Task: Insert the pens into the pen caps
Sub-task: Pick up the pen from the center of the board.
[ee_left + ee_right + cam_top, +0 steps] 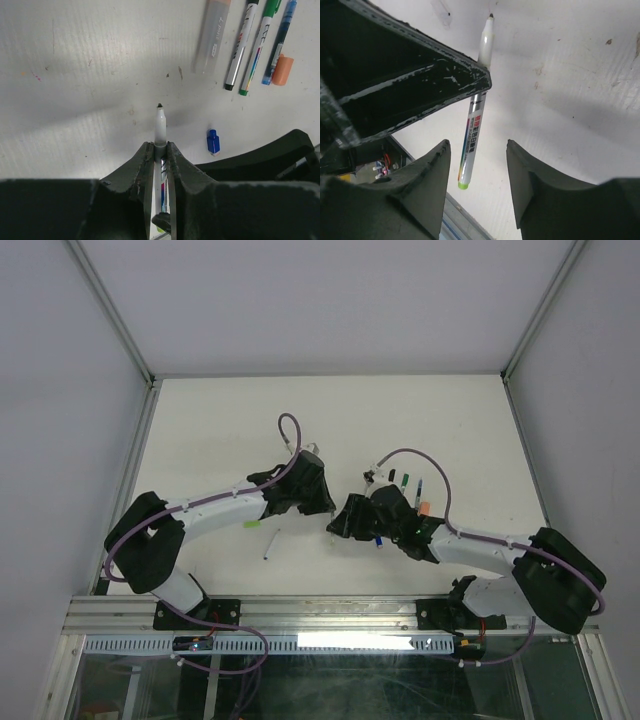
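My left gripper [160, 148] is shut on a white-barrelled pen [160, 127], which lies across the fingertips with its bare dark tip pointing forward. In the right wrist view the same pen [474, 117] hangs above the table with its light green end toward the camera, between the spread fingers of my open right gripper [477, 145], which touch nothing. From above, the left gripper [322, 508] and right gripper [340, 524] face each other at mid-table. A blue pen cap [213, 141] lies on the table just right of the held pen. An orange pen cap [283, 70] lies beside a row of pens [257, 50].
Another white pen [268, 545] lies loose on the table below the left arm. The row at the far right holds a clear-bodied pen [214, 35], a black-ended one [240, 50] and a blue one [279, 45]. A metal rail [330, 612] edges the near side.
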You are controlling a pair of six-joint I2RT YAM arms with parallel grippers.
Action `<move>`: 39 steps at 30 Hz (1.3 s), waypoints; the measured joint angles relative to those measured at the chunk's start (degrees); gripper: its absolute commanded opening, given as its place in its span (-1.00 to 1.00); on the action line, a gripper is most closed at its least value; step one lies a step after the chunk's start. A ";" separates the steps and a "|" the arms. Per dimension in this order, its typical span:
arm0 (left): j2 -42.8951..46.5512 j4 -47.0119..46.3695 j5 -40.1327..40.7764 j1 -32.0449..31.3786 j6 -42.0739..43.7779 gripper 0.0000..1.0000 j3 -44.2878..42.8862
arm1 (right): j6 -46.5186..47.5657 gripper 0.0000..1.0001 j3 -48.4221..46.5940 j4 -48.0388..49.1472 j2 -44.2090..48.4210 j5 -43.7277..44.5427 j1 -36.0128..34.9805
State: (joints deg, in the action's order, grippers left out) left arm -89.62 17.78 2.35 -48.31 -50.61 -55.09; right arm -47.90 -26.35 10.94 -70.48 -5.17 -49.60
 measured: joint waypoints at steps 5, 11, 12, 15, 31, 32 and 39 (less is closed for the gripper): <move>0.00 -0.31 -0.11 -0.50 -0.04 -0.69 0.00 | -0.55 -0.24 -0.11 1.11 -3.26 0.02 -0.04; 0.00 -0.59 -0.83 -0.50 -0.07 -0.70 0.00 | -1.44 -0.55 -0.13 3.13 -4.72 -0.02 -0.04; 0.00 -0.76 -0.94 -0.50 -0.07 -0.70 0.00 | -1.55 -0.62 -0.13 3.48 -4.79 -0.02 -0.04; 0.00 -1.20 -0.94 -0.79 -0.04 -0.67 0.00 | -1.66 -0.82 -0.22 3.96 -4.85 -0.02 -0.04; 5.57 2.25 3.67 0.48 -1.05 -0.18 2.91 | -1.73 -1.00 -0.33 -0.76 -1.77 1.88 -0.42; 7.41 3.28 4.20 1.73 -1.31 -0.17 3.93 | -1.73 -1.00 -0.33 -1.40 -1.49 2.08 -0.42; 17.20 10.23 9.68 11.91 -5.90 -0.08 11.23 | -1.73 -1.00 -0.33 -4.44 -0.55 2.84 -0.42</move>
State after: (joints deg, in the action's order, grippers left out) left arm -72.42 28.01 12.03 -36.40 -56.51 -43.86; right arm -49.63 -26.68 6.50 -71.02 -2.33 -50.02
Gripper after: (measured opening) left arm 0.433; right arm 0.076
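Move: The left hand already grips the pen near its tip, so the pen's middle sits about 2 cm behind that hand. From the open right hand, the pen's middle is some 3 cm ahead, 1 cm to the left and 1 cm below. The blue cap lies on the table about 4 cm back and 12 cm right of the right hand, 8 cm lower. Right hand sinks about 1.5 cm and pinches the pen; the left lets go, swinging some 13 cm left. ##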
